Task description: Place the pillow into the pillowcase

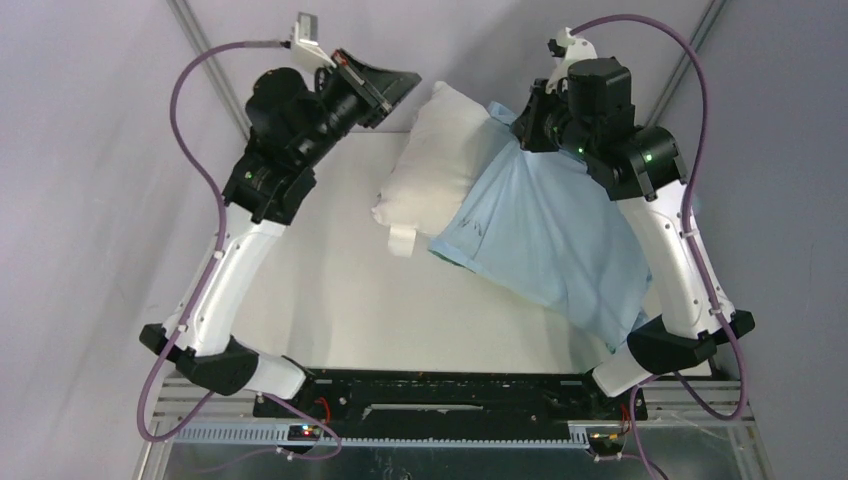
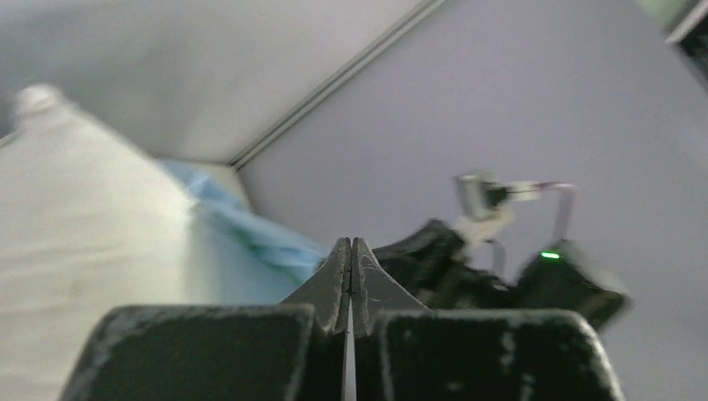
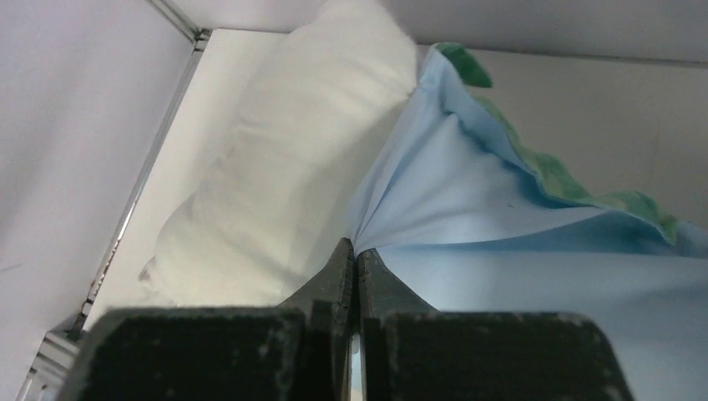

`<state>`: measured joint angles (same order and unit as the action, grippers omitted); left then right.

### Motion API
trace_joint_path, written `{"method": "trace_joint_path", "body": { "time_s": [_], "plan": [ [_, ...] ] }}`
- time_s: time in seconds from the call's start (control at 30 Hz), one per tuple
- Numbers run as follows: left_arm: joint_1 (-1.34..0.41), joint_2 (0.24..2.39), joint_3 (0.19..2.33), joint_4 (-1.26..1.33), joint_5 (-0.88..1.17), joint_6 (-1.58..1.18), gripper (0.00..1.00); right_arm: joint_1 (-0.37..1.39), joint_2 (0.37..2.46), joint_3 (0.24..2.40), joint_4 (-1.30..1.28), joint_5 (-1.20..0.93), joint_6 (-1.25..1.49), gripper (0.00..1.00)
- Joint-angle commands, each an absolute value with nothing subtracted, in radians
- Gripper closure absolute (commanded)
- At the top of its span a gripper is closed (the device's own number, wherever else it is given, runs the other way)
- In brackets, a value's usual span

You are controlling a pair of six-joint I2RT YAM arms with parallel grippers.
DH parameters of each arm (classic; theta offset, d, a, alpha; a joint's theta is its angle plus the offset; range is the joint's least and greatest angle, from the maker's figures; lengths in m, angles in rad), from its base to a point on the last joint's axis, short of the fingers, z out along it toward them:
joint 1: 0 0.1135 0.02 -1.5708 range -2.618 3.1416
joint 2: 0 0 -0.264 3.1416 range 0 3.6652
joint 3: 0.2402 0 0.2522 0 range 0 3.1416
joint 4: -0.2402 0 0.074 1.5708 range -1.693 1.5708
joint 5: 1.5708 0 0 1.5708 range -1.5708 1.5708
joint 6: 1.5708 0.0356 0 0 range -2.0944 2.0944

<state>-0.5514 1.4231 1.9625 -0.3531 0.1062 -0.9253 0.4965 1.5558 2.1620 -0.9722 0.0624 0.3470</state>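
Observation:
The cream pillow (image 1: 440,160) lies tilted at the back of the table, its small white tag (image 1: 402,240) at the near edge. Its right part sits under or inside the light blue pillowcase (image 1: 545,230), which drapes toward the right arm's base. My right gripper (image 3: 356,246) is shut on a pinch of the pillowcase (image 3: 501,251) beside the pillow (image 3: 284,167); folds radiate from the tips and the greenish inner side (image 3: 568,180) shows at the raised edge. My left gripper (image 2: 351,242) is shut on nothing, held in the air left of the pillow (image 2: 83,234).
The white table (image 1: 330,300) is enclosed by grey walls at the back and both sides. Purple cables (image 1: 190,130) loop from each wrist. A black rail (image 1: 450,385) with the arm bases runs along the near edge. The right arm (image 2: 501,276) shows in the left wrist view.

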Motion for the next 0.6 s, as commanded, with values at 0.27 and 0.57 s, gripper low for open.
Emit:
{"method": "trace_joint_path", "body": {
  "time_s": [0.27,0.57],
  "plan": [
    [-0.172,1.093,1.300,-0.243,0.200,-0.951,0.73,0.323,1.389,2.225,-0.825,-0.209,0.428,1.00],
    [-0.268,1.165,1.049,-0.035,0.390,-1.026,0.40,0.252,1.329,2.226,-0.821,-0.324,0.459,1.00]
  ]
}}
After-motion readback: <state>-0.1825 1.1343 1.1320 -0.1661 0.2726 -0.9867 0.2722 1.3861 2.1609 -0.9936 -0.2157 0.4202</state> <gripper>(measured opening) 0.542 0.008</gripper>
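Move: The visible part of the white pillow has its middle about 15 cm ahead of the closed, empty left hand, some 4 cm to its right and 32 cm below. The pillow's tag is roughly 7 cm ahead of that hand, 4 cm left and 40 cm down; the blue pillowcase body is 9 cm ahead, 27 cm right and 42 cm down. From the right hand, already gripping the case, the pillow lies about 12 cm ahead, 14 cm left and 20 cm below. Down, fast, goes the empty left hand, some 22 cm, swinging about 14 cm left before edging 3 cm back right; it ends beside the pillow's left side, tipped down about 20 degrees, its fingers spread to about half open. The right hand keeps its pinch on the pillowcase and draws it right, up and back towards the robot, about 5 cm each way. ##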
